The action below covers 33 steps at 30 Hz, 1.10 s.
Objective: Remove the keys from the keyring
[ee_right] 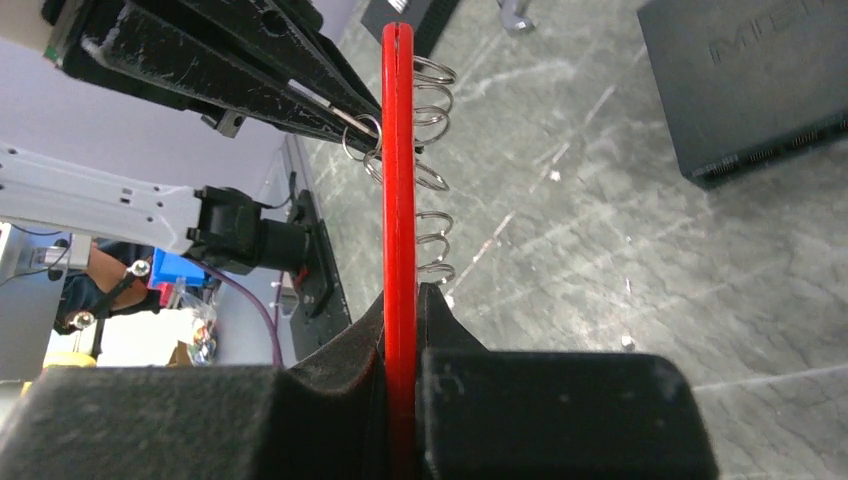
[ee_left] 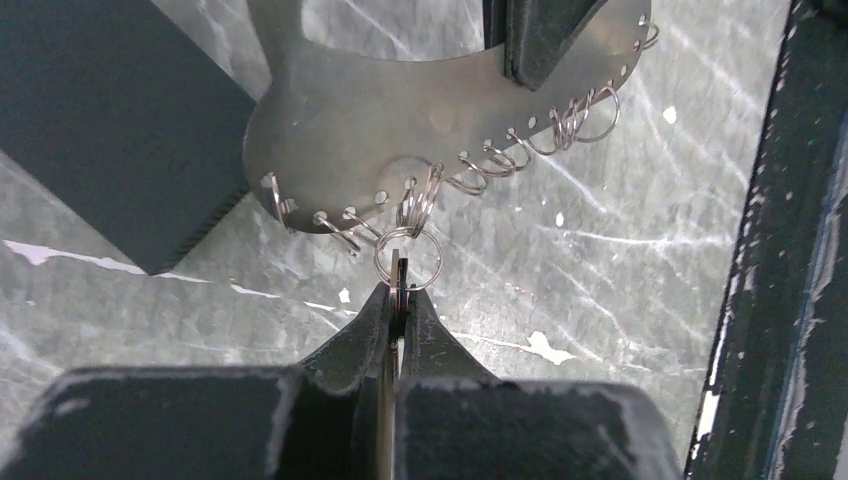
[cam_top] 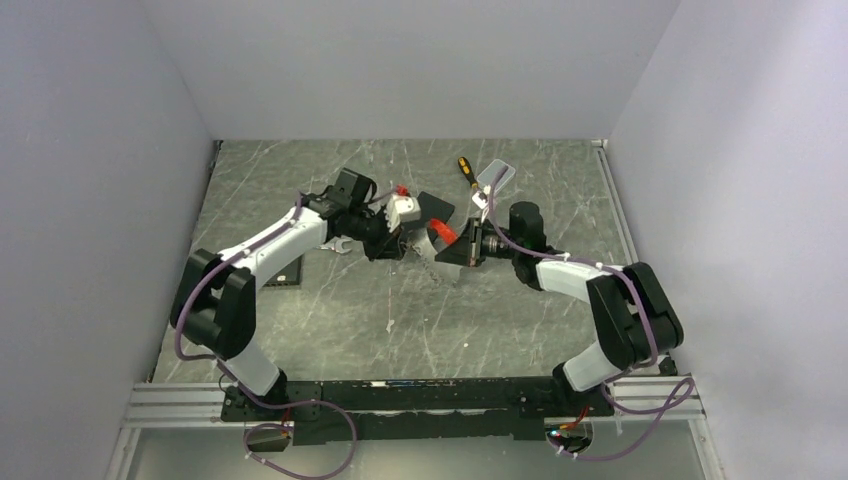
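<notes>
The keyring (ee_left: 380,130) (cam_top: 441,232) is a flat plate, silvery with a red handle along one side, with several small wire rings along its curved edge. It hangs above the table between both arms. My right gripper (ee_right: 402,295) is shut on its red handle (ee_right: 398,150). My left gripper (ee_left: 398,295) is shut on the keys (ee_left: 397,268), seen edge-on as a thin silvery and dark sliver. They hang in one wire ring (ee_left: 436,262) at the plate's lower edge. In the top view the left gripper (cam_top: 405,240) and the right gripper (cam_top: 457,246) nearly meet.
A silver wrench (cam_top: 338,246) lies under the left arm. A yellow-and-black screwdriver (cam_top: 466,170) and a small white box (cam_top: 497,178) lie at the back. A black flat box (cam_top: 285,270) lies left; a dark block (ee_right: 760,80) lies near the grippers.
</notes>
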{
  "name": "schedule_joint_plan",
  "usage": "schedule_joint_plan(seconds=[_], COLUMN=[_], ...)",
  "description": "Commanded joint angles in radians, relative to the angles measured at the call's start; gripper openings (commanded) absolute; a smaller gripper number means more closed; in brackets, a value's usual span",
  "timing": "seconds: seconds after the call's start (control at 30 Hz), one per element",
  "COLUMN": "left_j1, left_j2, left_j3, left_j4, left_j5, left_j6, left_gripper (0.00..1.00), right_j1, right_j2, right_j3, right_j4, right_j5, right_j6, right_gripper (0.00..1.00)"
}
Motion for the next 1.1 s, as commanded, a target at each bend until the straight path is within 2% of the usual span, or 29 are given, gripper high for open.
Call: schedule_joint_plan(seconds=[0.0,0.33,0.4,0.5,0.77,0.97,1.07], left_j1=[-0.028,-0.071,-0.074,-0.080,-0.139,-0.185,-0.204], left_j2=[0.015,0.068,0.067,0.064,0.058,0.035,-0.011], left_j3=[-0.029,-0.030,-0.028,-0.009,0.096,0.127,0.107], left_j4=[0.028,0.070,0.071,0.041,-0.165,-0.233,-0.208], left_j5=[-0.103,-0.203,-0.216,-0.232,-0.305,-0.388,-0.400], left_j6=[0.100,0.171,0.194,0.242,0.468,0.637,0.753], left_gripper=[0.00,0.00,0.00,0.00,0.00,0.00,0.00], right_j1=[-0.014,-0.014,-0.016,-0.016,-0.019,-0.061,-0.101], right_j2=[0.053,0.180,0.185,0.182,0.128,0.037,-0.033], right_j3=[-0.066,-0.103,-0.106,-0.109,-0.084,-0.023,0.008], right_j4=[0.160,0.220,0.210,0.202,0.120,-0.012,-0.095], right_j5=[0.014,0.011,0.013,0.005,-0.032,-0.077,-0.113], right_j6=[-0.006,-0.015,-0.020,-0.025,-0.107,-0.191,-0.265], right_gripper=[0.02,0.14,0.22,0.27,0.39,0.48,0.50])
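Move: My left fingers already pinch a ring at the keyring plate's edge, and my right fingers hold its red handle; the plate's middle is about 6 cm right of my left hand, 2 cm back and near its height. The marble to lower it onto is roughly 13 cm below my left hand, 3 cm right and 2 cm back; from my right hand, 6 cm left, 1 cm back and 14 cm below. The black box is about 12 cm ahead of my left hand and 5 cm right, down on the table. I lower the keyring between both hands towards the marble. My right hand sinks about 7 cm, opens to half on the way and lets go of the red handle, then backs off up and to the right. My left hand keeps its pinch on the ring, sinks some 5 cm, rises a little, and turns about 40 degrees, partly clockwise with its left side rising. ##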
